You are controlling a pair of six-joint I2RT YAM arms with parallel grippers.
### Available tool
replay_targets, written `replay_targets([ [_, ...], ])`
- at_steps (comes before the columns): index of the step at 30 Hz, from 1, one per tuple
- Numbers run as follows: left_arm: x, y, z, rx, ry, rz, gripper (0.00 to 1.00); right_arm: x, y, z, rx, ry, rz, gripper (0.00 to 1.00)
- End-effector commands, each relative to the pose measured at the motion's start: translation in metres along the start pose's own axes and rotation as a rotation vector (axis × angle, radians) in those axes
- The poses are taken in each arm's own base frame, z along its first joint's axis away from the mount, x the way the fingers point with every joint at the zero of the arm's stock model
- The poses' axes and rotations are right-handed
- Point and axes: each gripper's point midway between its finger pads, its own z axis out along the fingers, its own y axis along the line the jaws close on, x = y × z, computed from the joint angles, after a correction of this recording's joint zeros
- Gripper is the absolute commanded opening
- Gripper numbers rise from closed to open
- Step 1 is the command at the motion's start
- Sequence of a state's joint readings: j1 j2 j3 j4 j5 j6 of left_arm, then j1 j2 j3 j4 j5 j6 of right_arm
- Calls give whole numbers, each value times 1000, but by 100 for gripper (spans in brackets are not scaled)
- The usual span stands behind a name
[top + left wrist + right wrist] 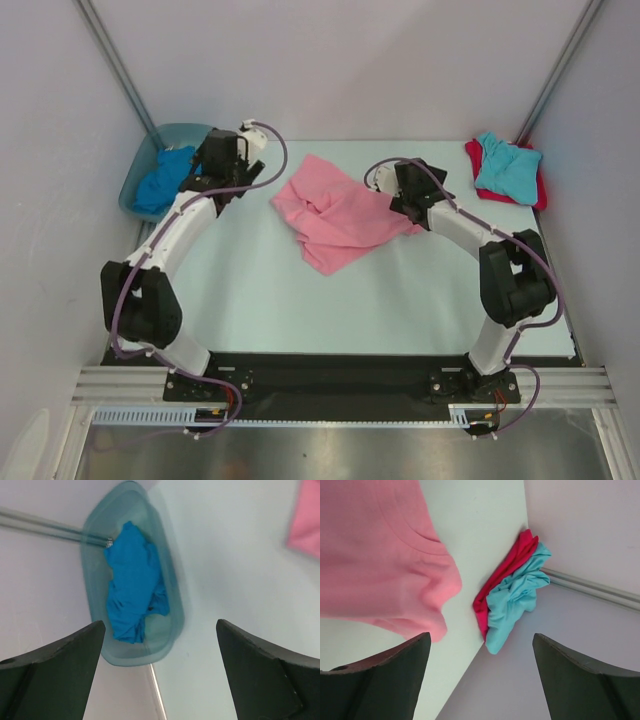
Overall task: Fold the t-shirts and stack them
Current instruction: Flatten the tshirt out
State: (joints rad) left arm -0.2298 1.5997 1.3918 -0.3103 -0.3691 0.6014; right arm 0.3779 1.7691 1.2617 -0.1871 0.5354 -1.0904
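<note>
A crumpled pink t-shirt (335,215) lies in the middle of the table; it also shows in the right wrist view (375,560) and at the edge of the left wrist view (306,525). A royal blue t-shirt (163,180) lies bunched in the tub (135,582). A turquoise t-shirt (508,167) lies on a red t-shirt (473,158) at the far right corner, both in the right wrist view (517,592) (507,570). My left gripper (160,645) is open and empty beside the tub. My right gripper (481,652) is open and empty at the pink shirt's right edge.
The blue-green translucent tub (135,185) stands at the far left against the wall. Grey walls close in the table on the left, back and right. The table's pale surface (300,300) runs to the black strip at the arm bases.
</note>
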Motion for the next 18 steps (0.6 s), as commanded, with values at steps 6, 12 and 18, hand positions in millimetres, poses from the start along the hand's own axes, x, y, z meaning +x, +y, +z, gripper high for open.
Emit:
replay_targets([
  [6,21,-116,-52,423,-176,530,100,-30,6,-23,8,-68,58,90],
  [12,30,-161,-82,688,-202,593,100,-15,14,-22,-21,-41,85,90],
  [18,43,-213,-105,861,-261,747,100,-8,9,-20,-10,-27,88,90],
])
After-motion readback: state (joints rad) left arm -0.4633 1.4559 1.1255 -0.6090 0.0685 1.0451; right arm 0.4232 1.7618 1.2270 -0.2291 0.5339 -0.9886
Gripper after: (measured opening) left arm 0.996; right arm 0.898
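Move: The middle of the pink t-shirt lies about 23 cm to the left hand's right, 4 cm back and 18 cm below; its near-left edge is closer, some 12 cm right and 10 cm back. The teal bin with the blue cloth stands roughly 17 cm to that hand's left and 6 cm ahead. From the right hand the shirt's middle is about 16 cm left, level, and 11 cm below, its right end just 4 cm left; the red-and-turquoise pile lies some 22 cm right, 11 cm ahead. The left hand leaves its place near the bin and sweeps back and to the right while sinking, about 12 cm each way and 10 cm down, towards the shirt's near-left edge, turning some 50 degrees clockwise and tipping its wide-open fingers further down. The right hand, already open and free of the shirt, hovers over its right end, easing about 4 cm left and then part way back right, while sinking and drawing back about 2 cm. ##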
